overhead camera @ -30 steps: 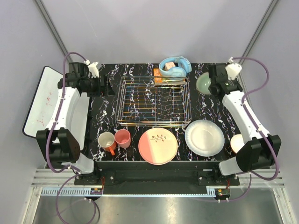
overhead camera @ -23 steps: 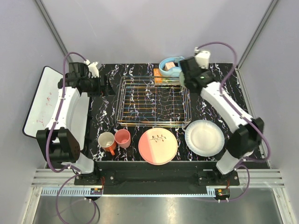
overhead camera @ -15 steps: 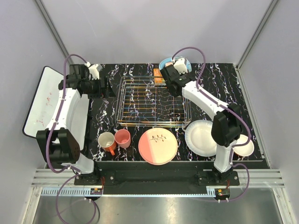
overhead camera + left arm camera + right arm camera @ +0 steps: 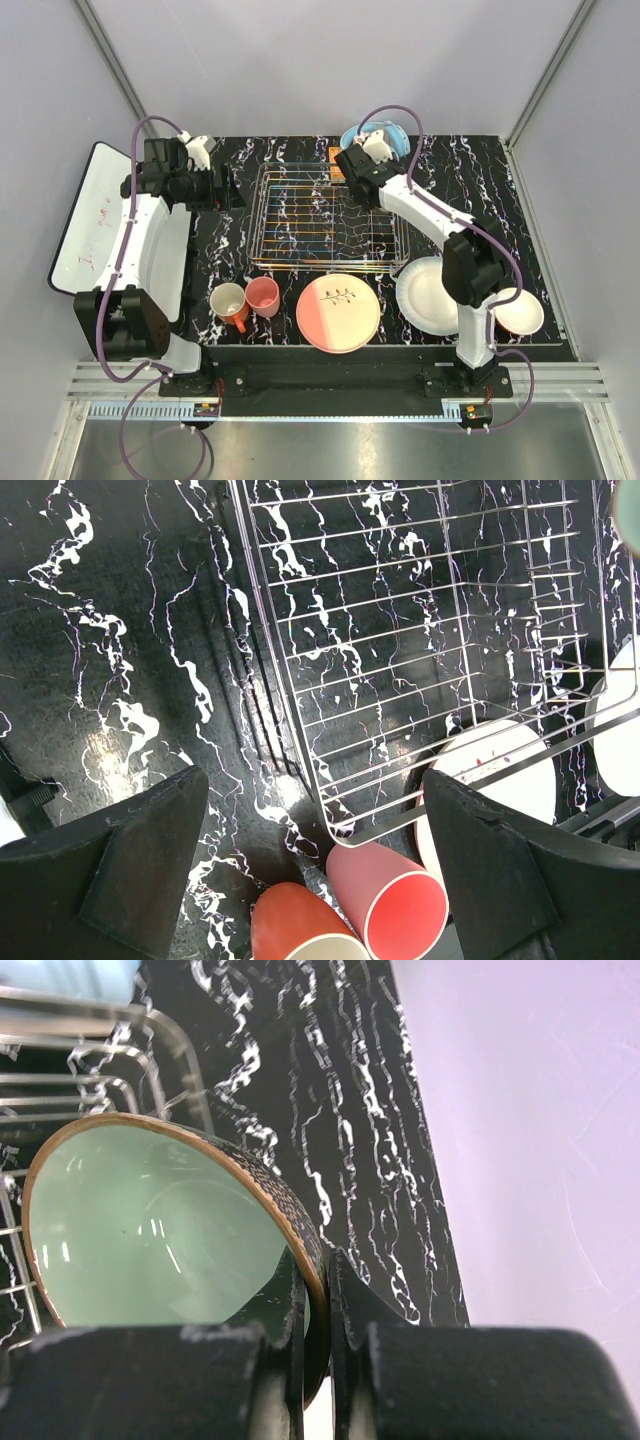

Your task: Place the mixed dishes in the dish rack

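Observation:
My right gripper (image 4: pixel 318 1300) is shut on the rim of the pale green bowl (image 4: pixel 150 1230), one finger inside and one outside. In the top view this gripper (image 4: pixel 347 170) hangs over the back right corner of the dish rack (image 4: pixel 328 217), and the bowl is hidden under the wrist. My left gripper (image 4: pixel 225 185) stands open beside the rack's left edge, holding nothing. Near the front lie the cream mug (image 4: pixel 229 302), salmon-pink cup (image 4: pixel 262 296), pink-and-cream plate (image 4: pixel 338 313), white plate (image 4: pixel 432 295) and orange-outside bowl (image 4: pixel 520 312). The left wrist view shows the cup (image 4: pixel 390 900) and mug (image 4: pixel 300 930) below the rack's corner (image 4: pixel 340 830).
Light blue dishes (image 4: pixel 385 135) rest beside an orange block just behind the rack, close to my right wrist. A white board with red marks (image 4: pixel 85 215) leans off the table's left side. Grey walls close in the back and sides.
The right arm swung left from the table's back right corner to the rack's back right corner, carrying the green bowl. The orange-outside bowl came further into view. The left arm hardly moved.

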Robot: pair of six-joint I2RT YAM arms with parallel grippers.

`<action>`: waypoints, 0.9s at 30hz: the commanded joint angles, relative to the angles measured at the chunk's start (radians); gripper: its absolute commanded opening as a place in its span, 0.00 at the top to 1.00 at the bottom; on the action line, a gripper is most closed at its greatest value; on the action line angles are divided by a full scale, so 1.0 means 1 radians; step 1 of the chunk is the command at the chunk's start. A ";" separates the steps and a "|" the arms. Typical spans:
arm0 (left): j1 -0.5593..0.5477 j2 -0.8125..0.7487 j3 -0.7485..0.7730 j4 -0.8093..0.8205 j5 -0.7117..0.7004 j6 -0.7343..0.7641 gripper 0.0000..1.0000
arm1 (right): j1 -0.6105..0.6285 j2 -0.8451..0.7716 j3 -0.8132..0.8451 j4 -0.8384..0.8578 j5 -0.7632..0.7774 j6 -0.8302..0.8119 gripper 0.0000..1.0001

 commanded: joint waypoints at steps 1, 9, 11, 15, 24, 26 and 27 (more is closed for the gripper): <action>0.003 -0.051 -0.012 0.025 0.021 0.005 0.09 | 0.021 0.037 0.038 0.041 0.065 -0.003 1.00; 0.003 -0.065 -0.014 0.026 0.014 0.035 0.09 | 0.035 0.118 0.070 0.035 0.061 0.002 1.00; 0.001 -0.065 -0.014 0.026 0.016 0.033 0.09 | 0.040 0.132 0.076 0.027 0.062 0.002 1.00; 0.001 -0.065 -0.018 0.026 0.019 0.033 0.09 | 0.054 0.161 0.102 0.001 0.058 0.017 0.85; 0.004 -0.053 -0.023 0.026 0.024 0.035 0.09 | 0.054 0.022 0.108 -0.093 0.024 0.118 0.30; 0.004 -0.052 -0.020 0.026 0.025 0.035 0.09 | 0.054 -0.030 0.110 -0.165 0.027 0.201 0.25; 0.003 -0.052 -0.020 0.026 0.027 0.035 0.09 | 0.054 -0.095 0.096 -0.195 0.032 0.237 0.23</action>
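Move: The green bowl is already pinched by its right rim, held over the right end of the dish rack. Its place between the tines there lies about level with the right hand, some 6 cm to its left and 9 cm below. The blue headphones sit about 15 cm ahead and 6 cm left of the hand. The white plate lies roughly 24 cm back and 11 cm right. From the left hand, that rack place is some 36 cm right and 3 cm ahead. Still pinching the bowl's rim, the right hand lowers it about 5 cm into the right end of the rack, easing a couple of centimetres left with the fingers tipping slightly down. The fingers then open wide and let go of the rim, and the hand starts up and a little back, about 1.5 cm up by the end. ##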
